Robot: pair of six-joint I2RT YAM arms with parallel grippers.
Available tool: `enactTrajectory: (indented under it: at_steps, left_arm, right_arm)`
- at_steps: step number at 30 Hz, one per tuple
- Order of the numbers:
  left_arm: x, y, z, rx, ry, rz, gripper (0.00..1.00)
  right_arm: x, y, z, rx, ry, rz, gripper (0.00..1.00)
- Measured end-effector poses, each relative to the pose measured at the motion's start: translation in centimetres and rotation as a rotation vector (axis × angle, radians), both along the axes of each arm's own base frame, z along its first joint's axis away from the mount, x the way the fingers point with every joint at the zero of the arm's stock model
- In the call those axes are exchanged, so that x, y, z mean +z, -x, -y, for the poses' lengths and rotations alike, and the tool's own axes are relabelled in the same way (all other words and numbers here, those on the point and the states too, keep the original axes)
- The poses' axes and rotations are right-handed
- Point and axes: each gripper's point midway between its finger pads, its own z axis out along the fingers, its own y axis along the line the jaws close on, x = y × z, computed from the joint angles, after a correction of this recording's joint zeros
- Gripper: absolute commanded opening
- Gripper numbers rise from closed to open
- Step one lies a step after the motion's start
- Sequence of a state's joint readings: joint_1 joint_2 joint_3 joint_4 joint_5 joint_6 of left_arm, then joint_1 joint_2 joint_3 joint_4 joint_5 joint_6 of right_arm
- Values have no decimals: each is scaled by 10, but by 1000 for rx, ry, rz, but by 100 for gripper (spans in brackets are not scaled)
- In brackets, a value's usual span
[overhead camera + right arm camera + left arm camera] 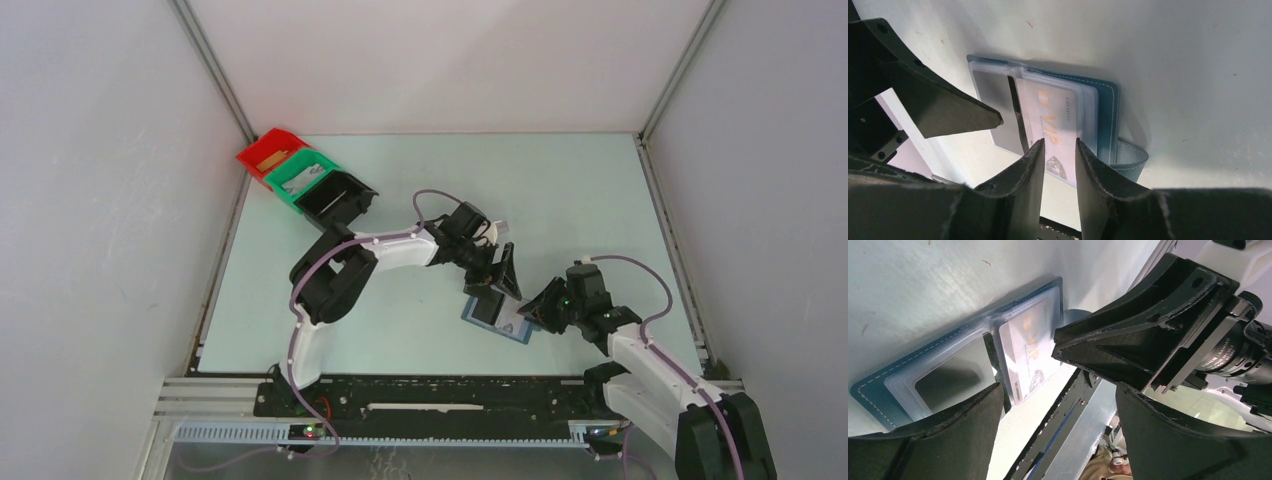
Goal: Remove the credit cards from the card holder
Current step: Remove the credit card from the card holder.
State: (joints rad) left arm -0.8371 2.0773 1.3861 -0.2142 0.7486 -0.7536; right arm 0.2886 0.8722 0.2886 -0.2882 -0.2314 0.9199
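Note:
The slate-blue card holder (495, 320) lies spread open on the table, its clear sleeves up (943, 375) and its tab curling off one edge (1130, 157). A pale credit card (1050, 125) printed "VIP" lies inside one sleeve (1025, 357). My right gripper (1059, 145) is open by a narrow gap, its fingertips over the card. My left gripper (1058, 395) stands wide open over the holder's other half (497, 282). One of its fingers (953, 107) points at the dark sleeve.
Red (266, 150), green (300, 172) and black (338, 196) bins stand in a row at the back left; a tan flat thing lies in the red one. The table's front rail (440, 400) runs close in front of the holder. Grey walls enclose the table.

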Motion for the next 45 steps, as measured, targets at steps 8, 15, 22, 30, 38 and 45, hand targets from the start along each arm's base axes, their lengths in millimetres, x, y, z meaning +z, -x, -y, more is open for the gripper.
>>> enactTrajectory:
  at_steps: [8,15,22,30,38,45]
  left_arm:
    - [-2,1,0,-1,-2,0,86]
    - [-13,4,-5,2,-26,-10,82]
    - [-16,5,-8,-1,-30,-9,72]
    - [-24,8,-11,-4,-36,-7,54]
    - [-27,8,-11,0,-23,-4,39]
    - [-32,7,-12,7,-32,-14,29]
  right_arm:
    - [-8,1,-3,12,-9,-21,37]
    - [-10,-1,-8,18,-37,-6,37]
    - [-11,-4,-11,15,-63,1,37]
    - [-11,-4,-12,10,-75,3,37]
    - [-11,-4,-12,5,-79,0,37]
    - [-11,-4,-12,5,-79,0,37]
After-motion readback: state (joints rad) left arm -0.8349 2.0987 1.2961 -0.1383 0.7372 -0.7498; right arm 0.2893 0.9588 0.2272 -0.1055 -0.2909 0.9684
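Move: The credit card lies under the left hand, its middle about 4 cm back, 3 cm to the right and 6 cm below. The left pocket sits 3 cm back and 3 cm to the left of that hand, also 6 cm down. From the right hand, the card's middle is only 1 cm left, level fore-and-aft and about 2 cm below; the card holder's middle is 4 cm left at that depth, and the left pocket 7 cm left and 1 cm ahead. Down about 1 cm onto the card under its clear sleeve, then left some 1.5 cm, the right hand's barely parted fingertips push the card towards the left pocket, then hold there. Meanwhile the left hand sinks some 3 cm towards the card's emerging edge, easing about 1 cm left, and its wide-open fingers close to a narrow gap around that edge, not yet seen to pinch. ##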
